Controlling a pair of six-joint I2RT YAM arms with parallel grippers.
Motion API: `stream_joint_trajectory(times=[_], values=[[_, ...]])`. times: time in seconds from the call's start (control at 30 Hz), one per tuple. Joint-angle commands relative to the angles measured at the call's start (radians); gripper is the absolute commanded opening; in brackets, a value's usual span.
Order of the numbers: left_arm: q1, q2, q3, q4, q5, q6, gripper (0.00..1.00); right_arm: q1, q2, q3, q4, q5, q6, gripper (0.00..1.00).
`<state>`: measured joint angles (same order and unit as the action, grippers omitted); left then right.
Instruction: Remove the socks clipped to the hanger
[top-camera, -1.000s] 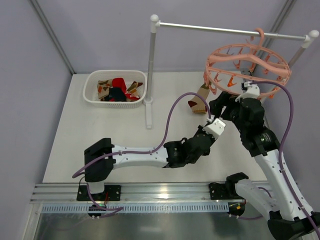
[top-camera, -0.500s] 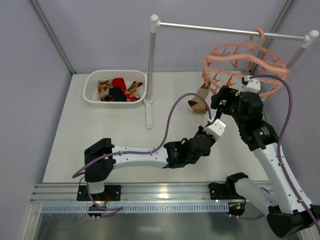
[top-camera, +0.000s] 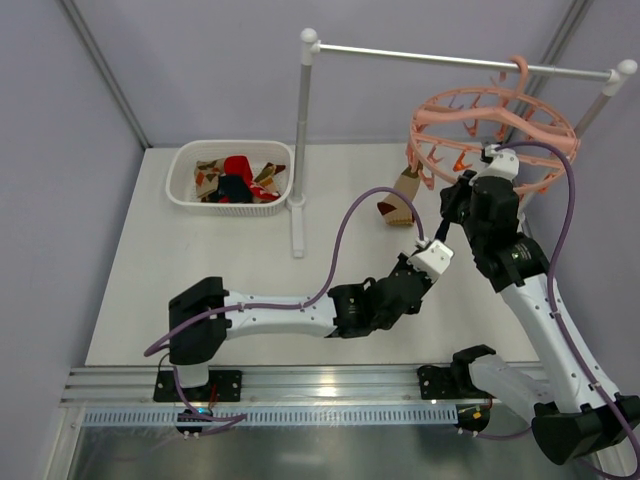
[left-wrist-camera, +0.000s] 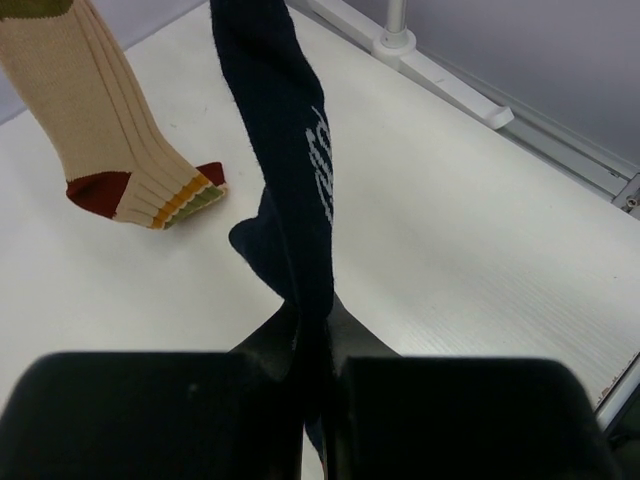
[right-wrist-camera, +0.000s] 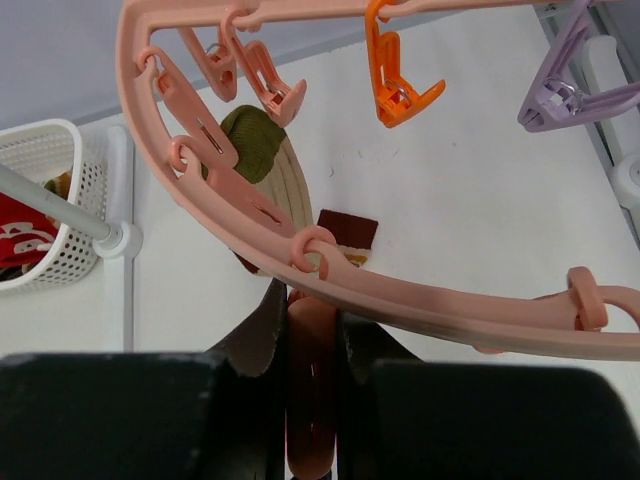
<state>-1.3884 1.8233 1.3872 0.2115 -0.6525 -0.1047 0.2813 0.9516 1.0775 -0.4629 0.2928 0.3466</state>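
Observation:
The salmon-pink ring hanger (top-camera: 495, 128) hangs from the white rail at the back right. A tan sock with an olive cuff and a red toe (top-camera: 400, 200) hangs from one of its pegs; it also shows in the left wrist view (left-wrist-camera: 105, 140) and the right wrist view (right-wrist-camera: 270, 165). My left gripper (left-wrist-camera: 312, 315) is shut on the lower end of a dark navy sock (left-wrist-camera: 290, 150) that runs upward out of view. My right gripper (right-wrist-camera: 312, 300) is shut on a pink clip peg (right-wrist-camera: 315, 345) just under the hanger's ring (right-wrist-camera: 450, 312). In the top view the right gripper (top-camera: 452, 200) sits above the left gripper (top-camera: 432, 252).
A white basket (top-camera: 185, 190) holding several socks stands at the back left. The white rail stand's post (top-camera: 300, 140) and foot (top-camera: 296, 225) stand mid-table. Orange (right-wrist-camera: 398, 80) and purple (right-wrist-camera: 565, 95) pegs hang from the ring.
My right arm has moved up and to the right, closer under the hanger ring, and the ring has shifted slightly. The left arm has stayed in place with the navy sock.

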Motion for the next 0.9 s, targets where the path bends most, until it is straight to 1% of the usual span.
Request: stream_joint_trajectory(times=[0.0,0.3,0.5,0.53,0.57,0.6,0.63,0.7,0.73,0.77,0.8,0.87], values=[[-0.014,-0.016,0.003,0.029,0.005,-0.015,0.0,0.004,-0.01,0.036,0.059,0.034,-0.006,0.04],[-0.014,0.002,0.004,0.014,0.004,-0.029,0.0,0.004,-0.033,0.033,0.075,0.065,-0.02,0.04],[-0.012,-0.013,-0.046,0.019,-0.013,-0.058,0.0,0.004,-0.036,0.035,0.076,0.066,-0.023,0.04],[-0.011,-0.016,-0.053,0.019,-0.028,-0.061,0.0,0.002,-0.037,0.027,0.076,0.066,-0.021,0.04],[-0.009,-0.018,-0.059,0.017,-0.033,-0.062,0.0,0.004,-0.039,0.022,0.076,0.066,-0.02,0.07],[-0.006,-0.027,-0.066,0.017,-0.039,-0.07,0.0,0.002,-0.046,0.018,0.078,0.065,-0.018,0.15],[-0.003,-0.03,-0.082,0.016,-0.039,-0.081,0.0,0.004,-0.053,0.004,0.082,0.062,-0.018,0.41],[0.031,-0.057,-0.12,0.012,0.013,-0.119,0.0,0.004,-0.074,-0.01,0.086,0.048,-0.017,0.64],[0.049,-0.065,-0.135,0.014,0.037,-0.169,0.0,0.002,-0.082,-0.023,0.086,0.042,-0.018,0.73],[0.064,-0.077,-0.151,0.015,0.068,-0.188,0.0,0.002,-0.091,-0.031,0.083,0.039,-0.018,0.83],[0.093,-0.085,-0.178,0.02,0.07,-0.203,0.0,0.004,-0.109,-0.037,0.075,0.034,-0.02,0.87],[0.117,-0.111,-0.203,0.02,0.062,-0.222,0.0,0.002,-0.132,-0.065,0.069,0.035,-0.021,0.93]])
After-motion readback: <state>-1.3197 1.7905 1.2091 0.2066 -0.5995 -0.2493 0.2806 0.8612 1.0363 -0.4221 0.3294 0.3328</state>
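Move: Both my hands are on one navy sock: the left grips its lower part, and the right is shut on the pink clip on the hanger's near rim that holds its top. From my left hand that clip is about 12 cm ahead, 4 cm right and 8 cm up, and the basket some 30 cm ahead, 46 cm left and 19 cm down. The beige sock hangs about 9 cm ahead of my right hand, 7 cm left and 13 cm lower. My right hand keeps squeezing the pink clip, easing about 1 cm up and slightly right, then opens almost fully and backs off it a centimetre or so. My left hand, still pinching the navy sock, barely stirs at first, then drops about 6 cm, swinging left and lastly a little forward as it gathers speed away from the clip towards the basket, tipping slightly down. ##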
